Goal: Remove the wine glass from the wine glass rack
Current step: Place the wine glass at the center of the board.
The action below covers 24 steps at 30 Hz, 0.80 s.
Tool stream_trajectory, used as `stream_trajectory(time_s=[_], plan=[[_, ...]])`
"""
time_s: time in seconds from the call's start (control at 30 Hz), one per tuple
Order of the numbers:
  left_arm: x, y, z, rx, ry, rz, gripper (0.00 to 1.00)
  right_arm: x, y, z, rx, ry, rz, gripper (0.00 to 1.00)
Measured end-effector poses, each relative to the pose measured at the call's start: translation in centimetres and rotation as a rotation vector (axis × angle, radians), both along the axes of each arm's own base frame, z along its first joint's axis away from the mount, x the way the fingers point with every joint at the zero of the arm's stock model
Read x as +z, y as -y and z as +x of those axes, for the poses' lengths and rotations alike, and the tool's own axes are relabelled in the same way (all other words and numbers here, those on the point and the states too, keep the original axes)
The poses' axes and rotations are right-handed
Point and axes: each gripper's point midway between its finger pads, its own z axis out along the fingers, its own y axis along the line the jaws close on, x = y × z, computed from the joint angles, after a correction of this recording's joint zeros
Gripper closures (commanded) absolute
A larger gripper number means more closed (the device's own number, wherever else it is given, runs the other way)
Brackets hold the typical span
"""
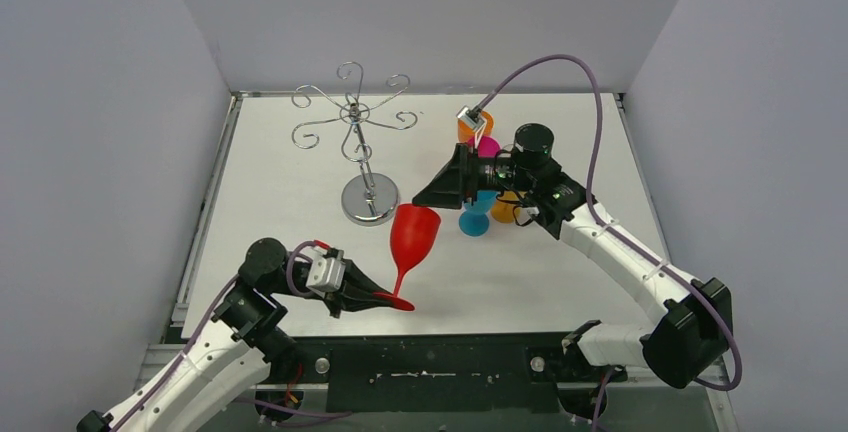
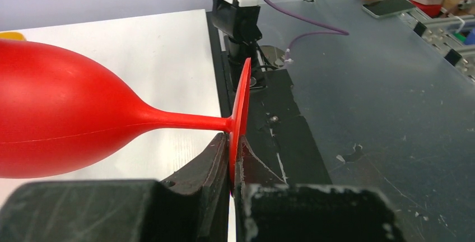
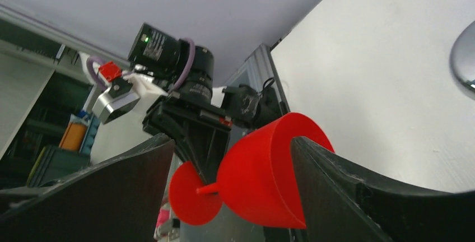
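A red wine glass (image 1: 413,232) hangs tilted over the table's front, bowl up and away. My left gripper (image 1: 375,297) is shut on the rim of its round foot (image 2: 241,105); in the left wrist view the gripper (image 2: 232,141) pinches the foot edge while the bowl (image 2: 56,119) fills the left. The wine glass rack (image 1: 355,117) stands at the back left on its shiny base (image 1: 369,199), its curled arms bare. My right gripper (image 1: 422,195) is open, level with the bowl's rim and just to its right. In the right wrist view the glass (image 3: 263,180) shows between that gripper's (image 3: 231,141) spread fingers.
Behind the right gripper stand more glasses: a blue one (image 1: 475,217), a pink one (image 1: 487,147) and two orange ones (image 1: 470,130) (image 1: 505,210). Grey walls close in the white table (image 1: 290,242) on three sides. A purple cable (image 1: 560,62) arcs over the right arm.
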Motion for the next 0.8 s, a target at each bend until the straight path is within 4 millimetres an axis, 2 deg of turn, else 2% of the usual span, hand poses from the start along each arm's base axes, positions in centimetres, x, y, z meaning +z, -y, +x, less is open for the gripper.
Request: stream_trajectory(time_s=[0.13, 0.37, 0.53, 0.67, 0.8], plan=[[-0.6, 0.2, -0.1, -0.038, 0.014, 0.016, 1.00, -0.1, 0.2, -1.8, 0.106, -0.019, -0.011, 0.33], [-0.4, 0.2, -0.1, -0.067, 0.083, 0.033, 1.00, -0.5, 1.0, -3.3, 0.199, -0.035, -0.057, 0.38], [-0.4, 0.3, -0.1, -0.081, 0.103, 0.039, 1.00, -1.2, 1.3, -3.8, 0.229, -0.052, -0.078, 0.51], [-0.6, 0.2, -0.1, -0.084, 0.110, 0.049, 1.00, -1.3, 1.2, -3.8, 0.247, -0.082, -0.074, 0.54], [-0.9, 0.1, -0.1, -0.081, 0.118, 0.066, 1.00, -1.1, 1.2, -4.0, 0.267, -0.095, -0.066, 0.65]])
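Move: The red wine glass, its base held by the left fingers, lies nearly level; its bowl is about 8 cm back, 4 cm left and some 5 cm below the open right fingers. From the left hand, that bowl is some 13 cm ahead, 5 cm right and slightly above. The wine glass rack stands about 12 cm ahead and 15 cm left of the right hand; a standing blue glass is roughly 5 cm ahead, 11 cm right and well below. The red glass stays pinched by its base in the left fingers, that hand almost in place, turning about 10 degrees so the bowl end tips up and swings slightly clockwise. Meanwhile the right hand comes back about 4 cm and a little right to the rim, turns some 15 degrees counter-clockwise and closes from wide open to under half, one finger over the mouth, the other outside the wall. ##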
